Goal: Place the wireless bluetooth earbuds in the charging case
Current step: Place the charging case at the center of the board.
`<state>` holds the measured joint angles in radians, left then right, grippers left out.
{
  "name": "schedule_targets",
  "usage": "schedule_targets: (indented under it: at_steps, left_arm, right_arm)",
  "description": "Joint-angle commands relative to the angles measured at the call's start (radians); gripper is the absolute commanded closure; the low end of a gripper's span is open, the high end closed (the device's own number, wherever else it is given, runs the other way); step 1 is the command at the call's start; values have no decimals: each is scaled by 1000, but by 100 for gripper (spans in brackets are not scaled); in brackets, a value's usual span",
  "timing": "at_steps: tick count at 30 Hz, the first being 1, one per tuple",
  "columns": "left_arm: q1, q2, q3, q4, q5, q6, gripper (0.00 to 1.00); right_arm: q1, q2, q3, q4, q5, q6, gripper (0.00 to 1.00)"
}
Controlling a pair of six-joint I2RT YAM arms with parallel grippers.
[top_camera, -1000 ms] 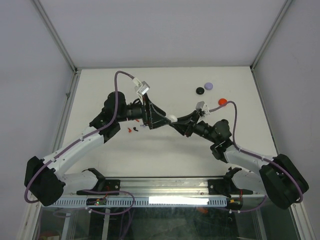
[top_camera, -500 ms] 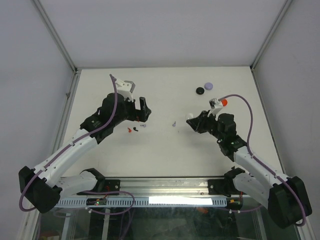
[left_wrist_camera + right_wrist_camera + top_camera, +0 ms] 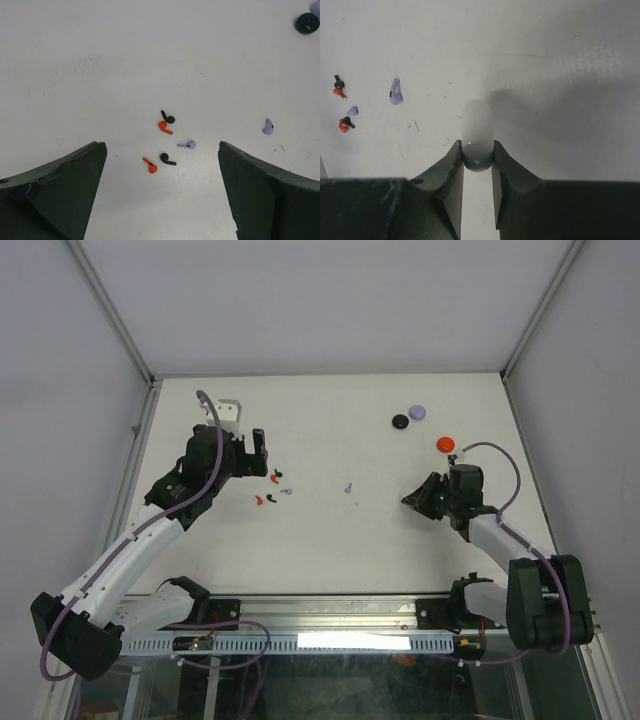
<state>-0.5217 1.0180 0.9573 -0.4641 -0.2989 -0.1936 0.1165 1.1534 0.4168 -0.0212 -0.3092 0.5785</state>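
Several tiny earbuds lie loose on the white table: red (image 3: 165,127), black (image 3: 167,159) and pale purple (image 3: 187,145) ones in a cluster (image 3: 270,490), and one purple bud (image 3: 348,487) apart to the right. My left gripper (image 3: 162,146) hangs open just short of the cluster, with nothing between its fingers; in the top view it (image 3: 258,452) sits at the left. My right gripper (image 3: 477,155) is shut on a white rounded charging case (image 3: 477,132), held edge-on, at the right of the table (image 3: 415,500).
A black disc (image 3: 401,421), a purple disc (image 3: 417,412) and a red disc (image 3: 445,444) lie at the back right. The right wrist view shows the buds far off to the left, the purple one (image 3: 395,92) nearest.
The two grippers met at the table's middle and have pulled apart. The left one opened and moved back left. The right one drew off right with the white case. A purple bud now lies mid-table.
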Motion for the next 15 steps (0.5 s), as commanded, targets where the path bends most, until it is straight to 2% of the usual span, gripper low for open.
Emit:
schedule_targets:
  at_steps: [1, 3, 10, 15]
  left_arm:
    - [13, -42, -21, 22, -26, 34, 1]
    - [20, -45, -23, 21, -28, 36, 1]
    - [31, -65, -30, 21, 0, 36, 1]
    - [36, -79, -34, 16, -14, 40, 1]
  right_arm:
    - [-47, 30, 12, 13, -36, 44, 96]
    - [-63, 43, 14, -7, -20, 46, 92]
    - [-71, 13, 41, -123, 104, 25, 62]
    - [-71, -47, 94, -181, 211, -16, 49]
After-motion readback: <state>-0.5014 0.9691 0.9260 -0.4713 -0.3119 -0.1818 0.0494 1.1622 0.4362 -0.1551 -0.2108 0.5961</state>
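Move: The case is already pinched edge-on in the right hand, close above the board. Its set-down spot is about 3 cm to the right, 1 cm back and 3 cm below that hand. The loose lilac earbud lies some 18 cm to the right hand's left and 4 cm farther out. The red disc lies roughly 19 cm ahead and 14 cm to its right. From the left hand, the spot is around 44 cm right, 4 cm back and 20 cm below. The charging case goes down and to the right in the right hand, away from the lilac earbud, to be laid on the bare board. The hand travels about 3.5 cm right and some 2 cm down, edging back a little, while the fingers tip further down and turn slightly clockwise. Late on they open to about half and give up their pinch, and the hand just starts to rise. ##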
